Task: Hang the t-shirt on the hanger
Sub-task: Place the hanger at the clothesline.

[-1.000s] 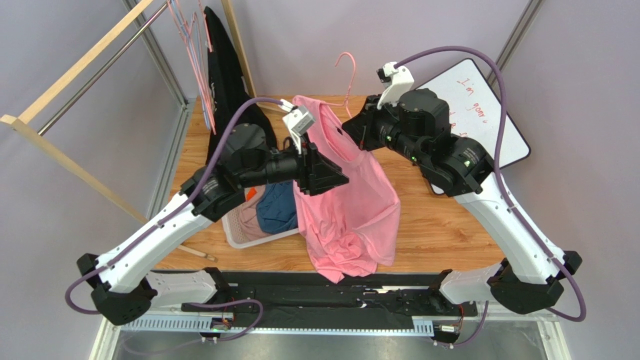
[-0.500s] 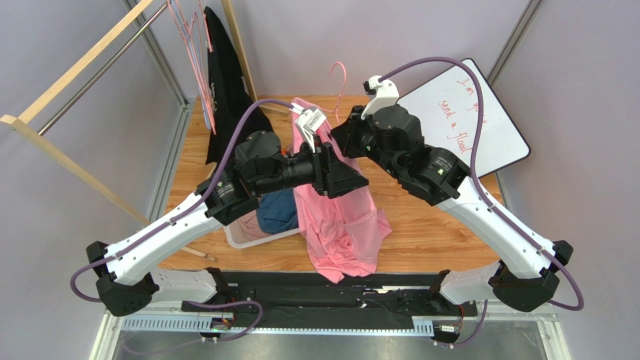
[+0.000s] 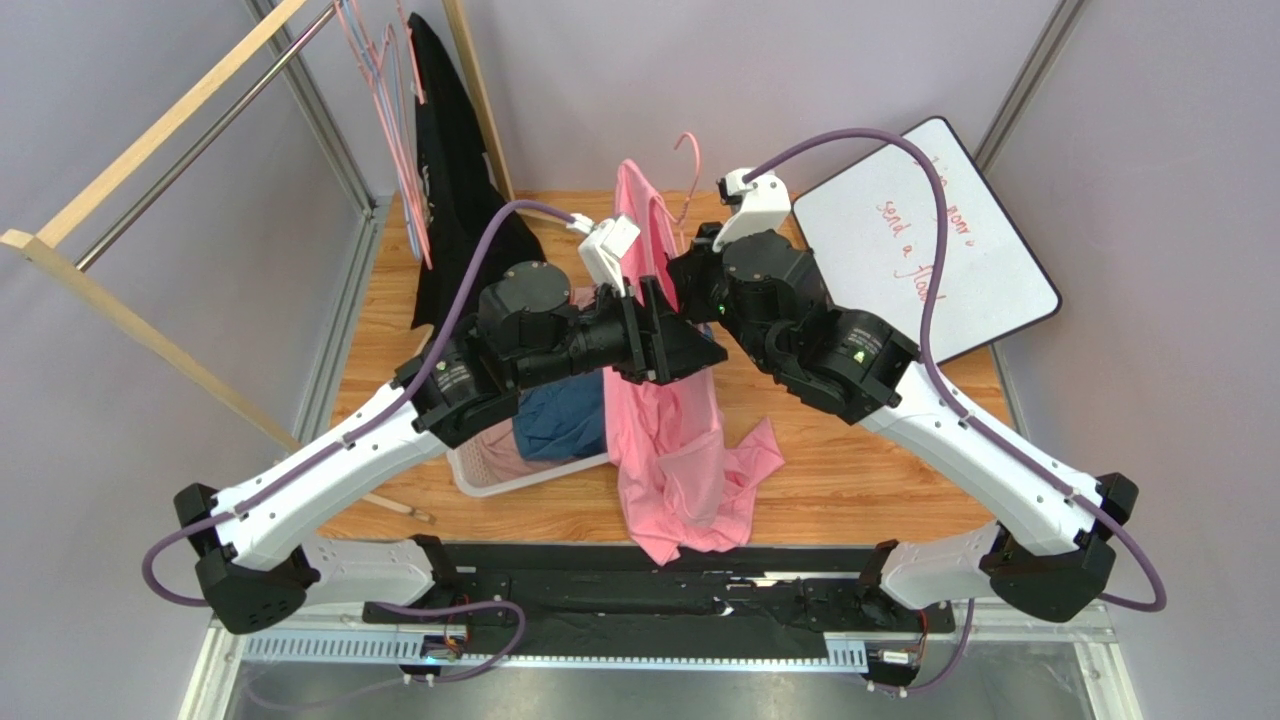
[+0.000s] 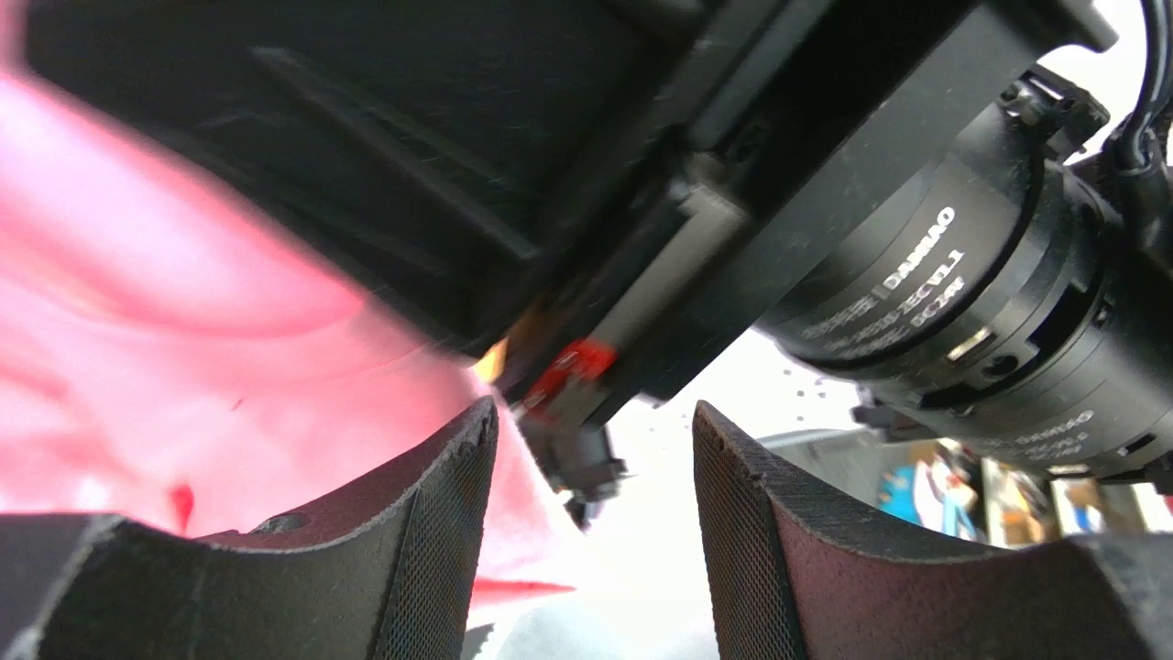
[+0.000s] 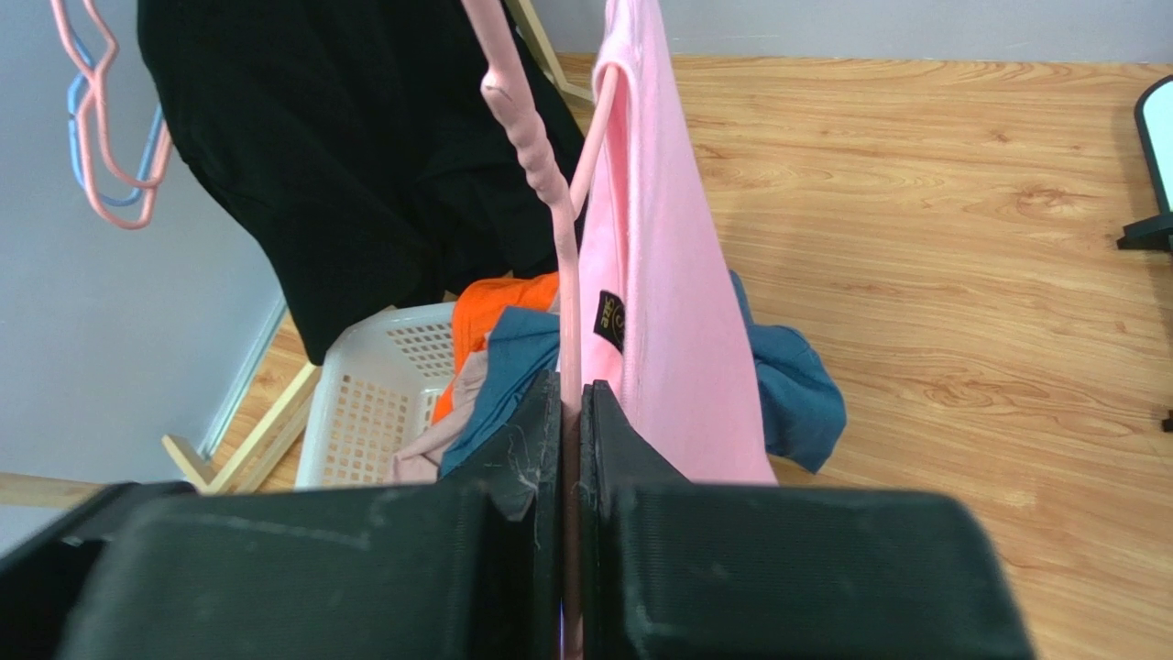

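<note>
The light-pink t-shirt (image 3: 657, 435) hangs in a narrow vertical drape from the thin pink hanger (image 3: 688, 155), whose hook rises above both arms at mid-table. My right gripper (image 3: 676, 285) is shut on the hanger's thin rod (image 5: 558, 261), with the t-shirt (image 5: 668, 316) draped just right of it. My left gripper (image 3: 679, 353) sits right beside the shirt, below the right wrist. In the left wrist view its jaws (image 4: 592, 413) stand open with nothing between them. Pink cloth (image 4: 207, 358) lies just beyond its left finger, and the right arm's black body fills the view ahead.
A white basket (image 3: 489, 477) holding blue and orange clothes sits left of the shirt. A long black garment (image 3: 451, 150) and spare hangers (image 3: 376, 60) hang on the wooden rack (image 3: 150, 135) at back left. A whiteboard (image 3: 932, 225) leans at back right.
Both arms have shifted only slightly at mid-table. The hanger has turned edge-on, so the shirt now hangs narrower and straighter. The left jaws have widened.
</note>
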Tool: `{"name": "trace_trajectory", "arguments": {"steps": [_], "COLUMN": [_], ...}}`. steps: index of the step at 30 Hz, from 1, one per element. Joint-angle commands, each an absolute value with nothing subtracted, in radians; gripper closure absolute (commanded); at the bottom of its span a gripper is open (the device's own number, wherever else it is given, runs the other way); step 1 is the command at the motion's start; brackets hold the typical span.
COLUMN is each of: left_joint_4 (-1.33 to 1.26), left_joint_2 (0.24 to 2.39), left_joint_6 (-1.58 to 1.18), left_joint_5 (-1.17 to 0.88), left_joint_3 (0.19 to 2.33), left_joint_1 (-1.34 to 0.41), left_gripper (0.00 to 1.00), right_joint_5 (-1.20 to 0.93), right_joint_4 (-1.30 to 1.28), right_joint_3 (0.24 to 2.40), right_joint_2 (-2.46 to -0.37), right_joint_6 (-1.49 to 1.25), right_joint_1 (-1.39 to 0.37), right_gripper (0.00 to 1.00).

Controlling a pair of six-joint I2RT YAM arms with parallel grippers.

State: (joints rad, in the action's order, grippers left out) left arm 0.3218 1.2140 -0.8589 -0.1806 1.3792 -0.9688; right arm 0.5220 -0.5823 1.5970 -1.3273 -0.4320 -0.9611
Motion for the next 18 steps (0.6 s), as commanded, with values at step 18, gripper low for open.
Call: {"name": "trace_trajectory", "arguments": {"steps": [18], "left_joint_4": [0.086], "left_joint_2": [1.169], "left_joint_6": [-0.753], "left_joint_5": [-0.158], "left_joint_3": [1.236], "left_joint_1": [-0.905], "left_gripper": [0.42], "right_joint_5": [0.537], "right_joint_4": [-0.462], "right_joint_3": [1.611], "right_joint_2": [-1.282], "right_joint_6": [-0.5], "right_joint_1": [-0.973], "right_gripper": [1.0]}}
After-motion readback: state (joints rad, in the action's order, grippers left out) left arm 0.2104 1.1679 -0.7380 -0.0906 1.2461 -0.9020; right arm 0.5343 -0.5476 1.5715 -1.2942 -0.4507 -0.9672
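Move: The t-shirt's collar edge lies about 6 cm ahead of the open left hand, 3 cm to its left and 4 cm lower. The right gripper, on the hanger, is some 10 cm ahead of the left hand and 4 cm left, about level; the hanger's hook is roughly 23 cm ahead and 3 cm left. From the right hand, the collar edge is about 4 cm back, 1 cm left and 5 cm below. Open left hand shifts about 5 cm forward, left and down towards the collar, right still gripping the hanger. ##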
